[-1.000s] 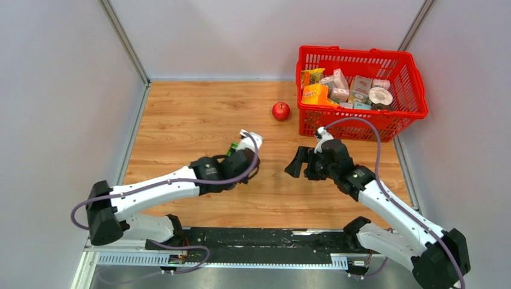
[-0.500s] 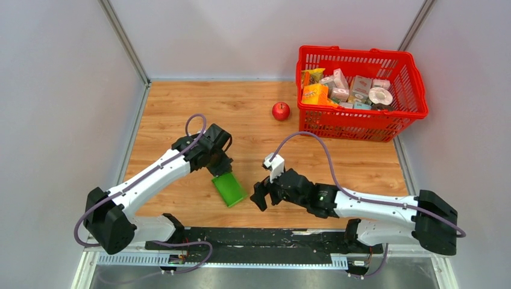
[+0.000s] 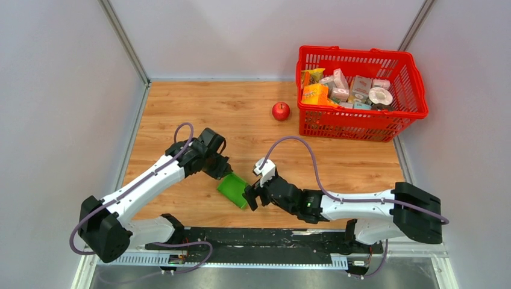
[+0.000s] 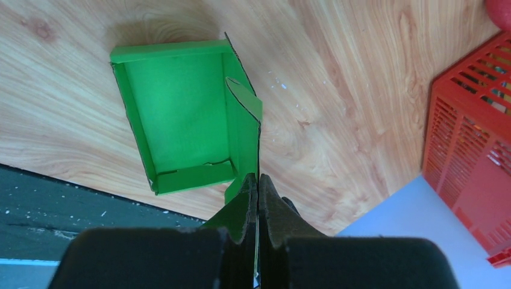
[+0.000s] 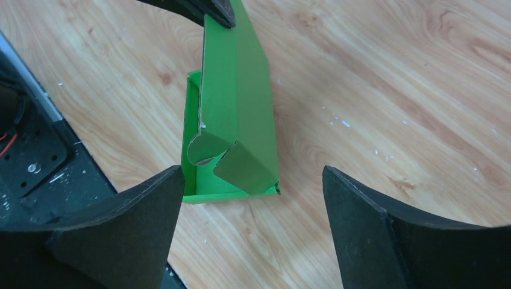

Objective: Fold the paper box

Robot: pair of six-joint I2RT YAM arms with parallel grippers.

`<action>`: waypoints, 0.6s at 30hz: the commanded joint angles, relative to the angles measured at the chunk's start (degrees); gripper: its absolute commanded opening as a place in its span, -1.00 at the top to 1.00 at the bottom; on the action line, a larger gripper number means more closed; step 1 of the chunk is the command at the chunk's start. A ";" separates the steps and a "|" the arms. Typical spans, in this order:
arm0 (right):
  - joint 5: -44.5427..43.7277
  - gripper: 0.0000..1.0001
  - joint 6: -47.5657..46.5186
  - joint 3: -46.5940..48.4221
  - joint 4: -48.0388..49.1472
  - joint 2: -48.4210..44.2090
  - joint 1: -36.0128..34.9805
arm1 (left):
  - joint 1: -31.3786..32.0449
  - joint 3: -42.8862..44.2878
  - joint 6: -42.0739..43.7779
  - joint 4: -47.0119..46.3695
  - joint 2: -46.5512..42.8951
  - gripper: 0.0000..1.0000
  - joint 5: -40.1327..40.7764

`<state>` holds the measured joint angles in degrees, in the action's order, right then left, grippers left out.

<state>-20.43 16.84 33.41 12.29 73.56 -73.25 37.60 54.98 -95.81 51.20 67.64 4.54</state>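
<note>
The bright green paper box [image 3: 234, 189] lies on the wooden table near the front edge, between the two arms. In the left wrist view the paper box [image 4: 181, 114] is an open tray with raised side walls. My left gripper [image 3: 223, 171] is shut on the box's raised lid flap at its far edge; the fingertips [image 4: 258, 186] pinch the thin card. My right gripper [image 3: 249, 197] is open just right of the box. In the right wrist view the box [image 5: 235, 120] lies ahead of the open right gripper [image 5: 253, 198], with the lid flap tilted over the tray.
A red basket [image 3: 416, 84] of small printed packages stands at the back right. A red apple [image 3: 281, 111] lies left of it. The black rail at the table's front edge [image 3: 253, 238] runs just below the box. Grey walls enclose the table.
The left gripper turned, staying shut on the box's lid flap. The right arm swung down and left, closing in beside the box with its jaws open.
</note>
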 commanded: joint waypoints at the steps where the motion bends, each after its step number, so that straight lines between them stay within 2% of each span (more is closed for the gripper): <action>1: -4.71 -0.70 -4.08 2.17 4.85 3.85 0.04 | -1.92 -1.63 -1.23 -3.81 -1.54 1.00 -2.51; 4: -5.93 -0.55 -4.71 4.38 2.56 7.02 -0.31 | -2.01 -2.33 -0.69 -4.97 -2.33 1.00 -3.83; 9: -13.49 -0.42 -3.40 4.73 4.23 8.62 -0.92 | -2.10 -3.38 -0.69 -4.70 -2.68 1.00 -4.27; 10: -15.94 -0.36 -2.96 5.08 3.36 8.88 -1.01 | -2.10 -3.74 -0.78 -4.97 -2.77 0.93 -4.27; 12: -18.06 -0.26 -1.99 5.00 3.35 8.71 -1.01 | -2.10 -4.53 -0.35 -5.84 -3.03 0.75 -5.32; 13: -19.72 -0.18 -1.81 4.74 3.79 8.53 -0.93 | -2.10 -4.71 -0.08 -6.02 -3.30 0.48 -5.33; 18: -19.57 -0.03 -1.20 3.42 4.58 8.61 -0.49 | -2.54 -5.85 6.58 -7.25 -6.63 -0.34 -4.71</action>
<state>-35.79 14.11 36.12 13.74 82.39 -73.87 35.57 49.74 -94.17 46.09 64.82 0.01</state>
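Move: The left gripper is shut on the upright lid of the green paper box. The open tray lies about 9 cm below it, some 4 cm back and 1 cm right; the lid's free end is 3 cm back and 5 cm right, 2 cm lower. From the open right gripper, that end is about 3 cm ahead, 2 cm left and slightly higher, with the tray 2 cm ahead, 6 cm left and 6 cm lower. The apple stands roughly 31 cm ahead and 10 cm right of the right gripper. Bring the right gripper forward about 4 cm, sinking some 2 cm and easing slightly right late on, and turn it clockwise about 10 degrees while its fingers narrow to about half open astride the lid's free end. Hold the left gripper nearly in place, keeping its pinch on the lid at first, then open it halfway to let the lid go. ##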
